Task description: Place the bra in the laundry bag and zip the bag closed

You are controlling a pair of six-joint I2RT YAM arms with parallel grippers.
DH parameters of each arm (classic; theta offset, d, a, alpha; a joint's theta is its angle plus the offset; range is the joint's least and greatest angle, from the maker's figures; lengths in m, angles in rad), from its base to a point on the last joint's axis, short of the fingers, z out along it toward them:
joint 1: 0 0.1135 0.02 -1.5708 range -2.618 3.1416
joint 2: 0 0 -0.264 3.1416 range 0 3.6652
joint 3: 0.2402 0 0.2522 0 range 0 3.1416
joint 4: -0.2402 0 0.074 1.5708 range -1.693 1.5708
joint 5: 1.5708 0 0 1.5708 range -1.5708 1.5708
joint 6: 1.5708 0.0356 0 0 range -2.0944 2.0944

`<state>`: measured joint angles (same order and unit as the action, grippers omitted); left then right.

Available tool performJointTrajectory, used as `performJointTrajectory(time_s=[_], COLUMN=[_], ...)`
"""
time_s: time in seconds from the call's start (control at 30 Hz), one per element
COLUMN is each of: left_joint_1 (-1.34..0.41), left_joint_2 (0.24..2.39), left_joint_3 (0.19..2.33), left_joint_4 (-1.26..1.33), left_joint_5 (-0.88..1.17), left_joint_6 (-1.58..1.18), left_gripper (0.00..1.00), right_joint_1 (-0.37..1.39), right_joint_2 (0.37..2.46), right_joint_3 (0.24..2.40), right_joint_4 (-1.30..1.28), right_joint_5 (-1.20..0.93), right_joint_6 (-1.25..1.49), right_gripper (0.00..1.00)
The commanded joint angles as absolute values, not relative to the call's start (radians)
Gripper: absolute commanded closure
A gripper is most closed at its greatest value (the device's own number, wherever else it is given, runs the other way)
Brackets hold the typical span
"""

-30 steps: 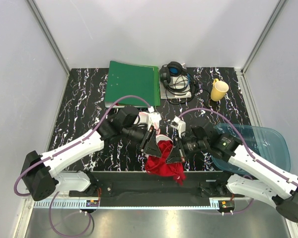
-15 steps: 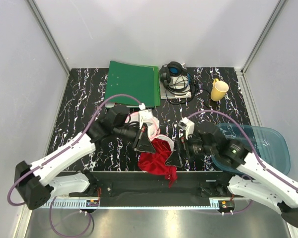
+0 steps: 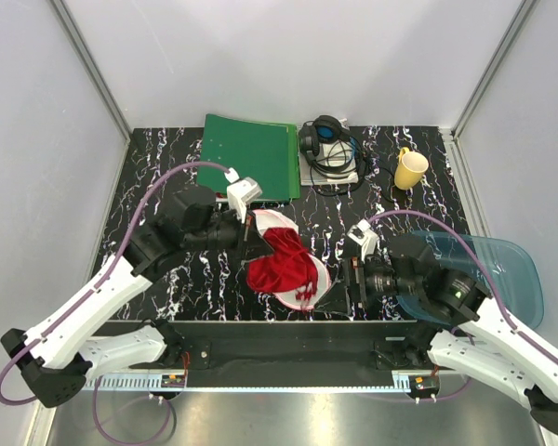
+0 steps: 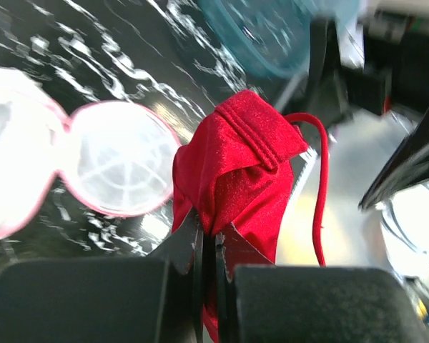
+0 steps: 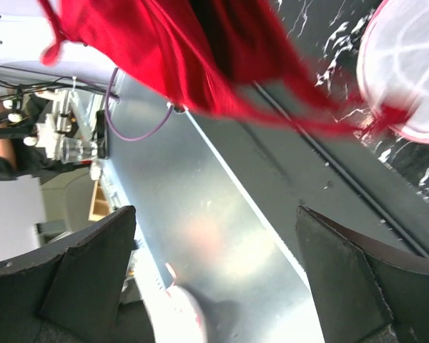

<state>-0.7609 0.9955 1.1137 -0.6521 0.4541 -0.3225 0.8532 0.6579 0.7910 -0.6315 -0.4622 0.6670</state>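
Observation:
The red bra (image 3: 281, 269) hangs from my left gripper (image 3: 253, 238), which is shut on a fold of its fabric. Up close, in the left wrist view, the bra (image 4: 236, 161) bunches up from the pinched jaws of that gripper (image 4: 214, 239), and a thin strap loops to the right. The white laundry bag (image 3: 272, 220) with pink trim lies on the table under and behind the bra; its round mesh faces (image 4: 118, 158) lie flat. My right gripper (image 3: 338, 297) stands open to the right of the bra with nothing in it. From the right wrist, the bra (image 5: 164, 43) is above the wide jaws (image 5: 214, 264) and the bag (image 5: 407, 64) at the far right.
A green folder (image 3: 249, 153) lies at the back, with headphones (image 3: 327, 139) on a small box beside it and a yellow mug (image 3: 410, 169) further right. A translucent blue tray (image 3: 488, 265) overhangs the right edge beside the right arm. The table's front edge is just below the bra.
The right gripper opened, let go of the bra and drew back to the right. The left gripper shut on the bra and carried it up and back to the left.

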Motion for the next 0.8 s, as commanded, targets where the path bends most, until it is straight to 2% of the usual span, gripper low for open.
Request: performJointTrajectory(time_s=[0.0,0.27,0.43,0.57,0.77], left_joint_1=[-0.756,-0.749,-0.727,-0.693,-0.653], left_joint_2=[0.988,1.028,1.028,1.011,0.996], left_joint_3=[1.229,1.304,1.313,1.328,1.336], left_joint_4=[-0.66,-0.655,-0.652,-0.65,-0.653], left_joint_5=[0.313,0.348,0.37,0.443,0.6], left_joint_6=[-0.339,-0.351,-0.374,-0.385,-0.414], left_gripper=[1.0,1.0,1.0,1.0,1.0], right_joint_1=[0.859,0.861,0.859,0.859,0.859], right_joint_2=[0.681,0.713,0.709,0.629,0.563], right_joint_3=[0.795,0.71,0.768,0.802,0.759], right_joint_4=[-0.53,-0.229,-0.317,-0.527,-0.439], right_joint_5=[-0.5,-0.502,-0.456,-0.319,-0.294], right_joint_6=[0.765,0.899,0.767,0.576,0.441], right_gripper=[0.0,0.0,0.0,0.0,0.02])
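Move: The laundry bag's open body, where the bra is headed, lies about 14 cm ahead of the left hand, 2 cm to its left and some 22 cm below; the bag's round lid is about 4 cm ahead and 8 cm to the right, equally low. The green binder sits some 21 cm beyond the bag body and 4 cm farther left. From the right hand the hanging bra is about 8 cm ahead, 9 cm left and 4 cm lower. The bra, still pinched at its top in the shut left fingers, is lifted about 5 cm higher and carried some 3 cm forward over the table towards the bag body, mostly early on. The empty right hand stays wide open, easing about 3 cm forward and slightly up; it swings some 3 cm left and back again, rolling about 10 degrees. ##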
